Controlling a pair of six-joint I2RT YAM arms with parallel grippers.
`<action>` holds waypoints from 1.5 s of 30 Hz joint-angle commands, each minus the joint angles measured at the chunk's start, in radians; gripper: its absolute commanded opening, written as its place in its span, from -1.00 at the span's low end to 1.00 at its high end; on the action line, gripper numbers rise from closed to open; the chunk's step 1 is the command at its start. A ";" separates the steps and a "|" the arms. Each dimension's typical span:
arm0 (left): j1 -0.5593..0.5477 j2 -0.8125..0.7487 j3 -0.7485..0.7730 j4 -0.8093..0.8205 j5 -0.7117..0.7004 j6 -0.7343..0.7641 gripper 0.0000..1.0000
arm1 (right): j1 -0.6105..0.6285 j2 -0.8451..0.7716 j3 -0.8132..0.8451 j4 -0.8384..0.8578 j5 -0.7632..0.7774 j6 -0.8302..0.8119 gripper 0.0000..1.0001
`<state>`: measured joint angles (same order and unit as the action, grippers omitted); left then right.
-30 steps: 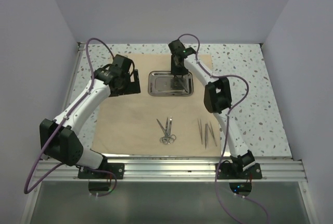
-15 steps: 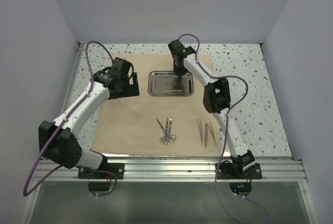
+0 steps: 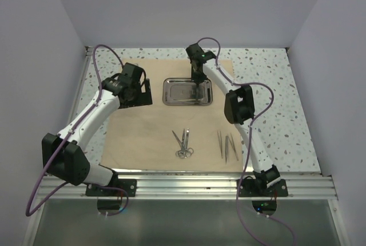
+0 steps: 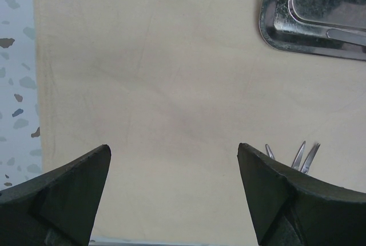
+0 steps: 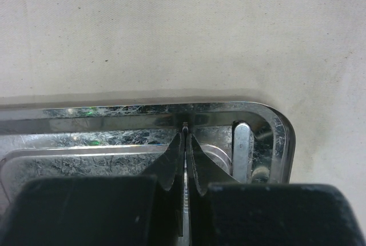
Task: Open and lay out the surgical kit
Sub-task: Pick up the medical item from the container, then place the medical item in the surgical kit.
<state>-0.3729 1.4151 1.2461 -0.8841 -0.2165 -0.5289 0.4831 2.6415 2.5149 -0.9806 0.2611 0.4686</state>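
Observation:
The tan wrap sheet (image 3: 143, 126) (image 4: 160, 74) lies flat and spread out. The steel tray (image 3: 171, 92) (image 5: 114, 112) rests on its far part. My right gripper (image 3: 197, 87) (image 5: 185, 137) reaches down into the tray, shut on a thin ribbed steel instrument (image 5: 185, 125) that shows as a sliver between the fingers. A second steel instrument (image 5: 242, 146) lies in the tray's right end. Scissors (image 3: 183, 143) (image 4: 303, 157) and tweezers (image 3: 227, 145) lie on the near part of the sheet. My left gripper (image 3: 144, 92) (image 4: 173, 151) hovers open over bare sheet, left of the tray.
Speckled tabletop (image 3: 274, 108) surrounds the sheet, and its left strip (image 4: 17, 86) shows in the left wrist view. Grey walls close in the back and both sides. An aluminium rail (image 3: 189, 184) runs along the near edge.
My right gripper's jaws have closed on the thin instrument in the tray. The left arm has drifted slightly left, still open.

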 commanded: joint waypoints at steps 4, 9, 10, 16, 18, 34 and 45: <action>0.009 -0.022 0.064 0.010 -0.020 0.032 0.92 | -0.005 -0.123 0.012 -0.021 -0.095 0.042 -1.00; 0.009 -0.027 0.118 -0.022 -0.044 0.037 0.93 | -0.005 -0.268 -0.039 0.037 -0.155 0.100 -1.00; 0.009 -0.028 0.134 -0.033 -0.049 0.037 0.93 | -0.005 -0.288 -0.066 0.046 -0.178 0.128 -1.00; 0.009 -0.042 0.202 -0.078 -0.073 0.035 0.94 | 0.005 -0.443 -0.226 0.112 -0.253 0.243 -1.00; 0.009 -0.050 0.223 -0.102 -0.104 0.038 0.95 | 0.028 -0.533 -0.312 0.170 -0.279 0.287 -1.00; 0.046 -0.093 0.518 -0.308 -0.188 0.024 0.99 | 0.399 -0.773 -1.084 0.674 -0.248 0.739 -1.00; 0.046 -0.150 0.460 -0.314 -0.138 0.036 0.99 | 0.427 -0.739 -1.029 0.688 -0.214 0.670 -0.97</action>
<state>-0.3344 1.2915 1.7294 -1.2049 -0.3771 -0.5125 0.9161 1.9400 1.4109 -0.2718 0.0006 1.1839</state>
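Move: The thin instrument is already pinched near its far end by the right hand, low over the tray's far side. The bare cloth it is taken to, just left of the scissors, lies about 30 cm back and 17 cm left of the hand, 2 cm lower. The scissors lie some 30 cm back and 6 cm left; the flat handle in the tray is about 5 cm back and 3 cm right. That bare spot lies roughly 9 cm back, 7 cm right and 14 cm below the left hand. The thin instrument is lifted straight out of the tray by the right hand, about 18 cm up, then carried back and left, sinking again by some 11 cm, to the cloth beside the scissors. On the way the right wrist rolls about 40 degrees, left side rising; the fingers look barely parted at the end. Meanwhile the open left hand rises about 17 cm, drifts left and tips its fingers upward. ##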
